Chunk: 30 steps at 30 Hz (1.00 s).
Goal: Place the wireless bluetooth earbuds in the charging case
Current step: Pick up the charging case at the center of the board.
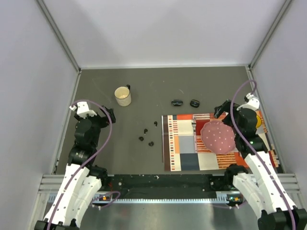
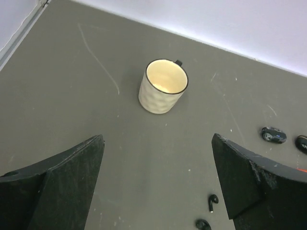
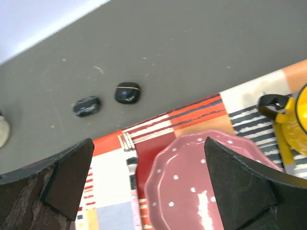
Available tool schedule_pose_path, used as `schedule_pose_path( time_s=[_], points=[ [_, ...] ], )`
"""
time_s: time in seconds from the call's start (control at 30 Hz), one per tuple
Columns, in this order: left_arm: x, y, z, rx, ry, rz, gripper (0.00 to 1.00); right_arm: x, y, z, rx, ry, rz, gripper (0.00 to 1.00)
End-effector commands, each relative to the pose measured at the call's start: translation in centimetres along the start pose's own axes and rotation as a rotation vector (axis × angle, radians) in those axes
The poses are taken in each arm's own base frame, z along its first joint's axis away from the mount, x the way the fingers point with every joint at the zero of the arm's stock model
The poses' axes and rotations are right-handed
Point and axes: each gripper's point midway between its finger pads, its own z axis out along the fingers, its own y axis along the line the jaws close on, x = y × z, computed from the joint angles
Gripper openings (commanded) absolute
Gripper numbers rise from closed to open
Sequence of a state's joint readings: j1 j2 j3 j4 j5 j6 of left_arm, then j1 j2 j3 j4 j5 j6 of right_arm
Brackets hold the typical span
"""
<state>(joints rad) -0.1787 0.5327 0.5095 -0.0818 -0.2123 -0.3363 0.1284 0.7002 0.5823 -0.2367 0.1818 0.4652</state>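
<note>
Four tiny black earbuds lie loose on the dark table left of the mat: one (image 1: 156,123), one (image 1: 145,130), one (image 1: 141,138) and one (image 1: 151,143). Two of them show in the left wrist view (image 2: 212,202) (image 2: 202,224), by the right finger. Two black oval charging cases (image 1: 177,102) (image 1: 194,103) lie side by side beyond the mat; they also show in the right wrist view (image 3: 87,106) (image 3: 128,93). My left gripper (image 1: 109,115) (image 2: 158,184) is open and empty, left of the earbuds. My right gripper (image 1: 221,111) (image 3: 148,187) is open and empty, above the plate's edge.
A cream mug (image 1: 123,96) (image 2: 163,86) stands at the back left. A patterned mat (image 1: 182,143) on the right bears a pink dotted plate (image 1: 218,136) (image 3: 211,191) and a yellow object (image 1: 258,120) (image 3: 295,124). Grey walls enclose the table.
</note>
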Motion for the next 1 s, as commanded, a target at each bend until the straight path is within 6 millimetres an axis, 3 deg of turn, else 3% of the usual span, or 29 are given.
schedule_pose_path(
  time_s=[0.0,0.07,0.1,0.17,0.2,0.3,0.43,0.6,0.73,0.97],
  points=[
    [-1.7,0.3,-1.4,-0.065,0.046,-0.04,0.99,-1.0,3.1,-1.4,-0.146,-0.007,0.098,0.99],
    [-2.5,-0.7,-2.0,-0.018,0.063,-0.029,0.99,-3.0,5.0,-1.2,-0.237,-0.087,0.086,0.99],
    [-2.7,-1.0,-2.2,0.009,0.067,0.017,0.99,-2.5,6.1,-0.8,-0.295,-0.059,0.058,0.99],
    [-3.5,-2.5,-2.9,0.09,0.064,0.032,0.99,-3.9,7.5,-0.6,-0.351,-0.071,-0.006,0.99],
    [-3.4,-2.9,-3.3,0.118,0.085,0.034,0.99,-2.8,8.5,0.1,-0.402,-0.004,-0.04,0.99],
    [-4.1,-5.4,-4.9,0.271,0.087,0.077,0.99,-3.3,10.9,0.2,-0.509,0.041,-0.151,0.99],
    [-3.6,-5.8,-6.3,0.305,0.129,0.08,0.99,-1.4,11.1,2.3,-0.518,0.106,-0.305,0.98],
    [-2.0,-5.8,-7.1,0.308,0.251,0.076,0.99,-0.3,12.1,3.0,-0.613,0.118,-0.497,0.96],
    [-1.8,-6.2,-7.8,0.322,0.306,0.067,0.99,1.3,11.7,3.2,-0.695,0.118,-0.699,0.93],
    [-2.9,-6.7,-9.0,0.356,0.263,0.057,0.99,0.7,10.1,4.2,-0.65,0.058,-0.927,0.99]
  ],
)
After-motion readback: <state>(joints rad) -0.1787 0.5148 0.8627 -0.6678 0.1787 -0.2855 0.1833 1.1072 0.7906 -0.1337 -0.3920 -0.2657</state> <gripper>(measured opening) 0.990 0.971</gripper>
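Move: The charging case nearer the board's centre lies about 22 cm to the right hand's left, 11 cm ahead and 17 cm below. The second dark case is roughly 9 cm to the right of it and level with it. The pink plate sits almost under this hand, some 6 cm back, with the fork 13 cm to its left and 5 cm back. From the left hand, that centre case is about 35 cm right and 11 cm ahead; the four loose earbuds are around 21 cm right and 5 cm back. Leftward and forward, the open right hand swings some 10 cm left and 5 cm out from over the plate towards the two cases, rising slightly before sinking back, while it turns nearly 50 degrees counter-clockwise and rolls its left side down. The left hand, also open, draws back 7 cm and right 5 cm towards the earbuds, rising then partly sinking, turning clockwise and tipping down. ##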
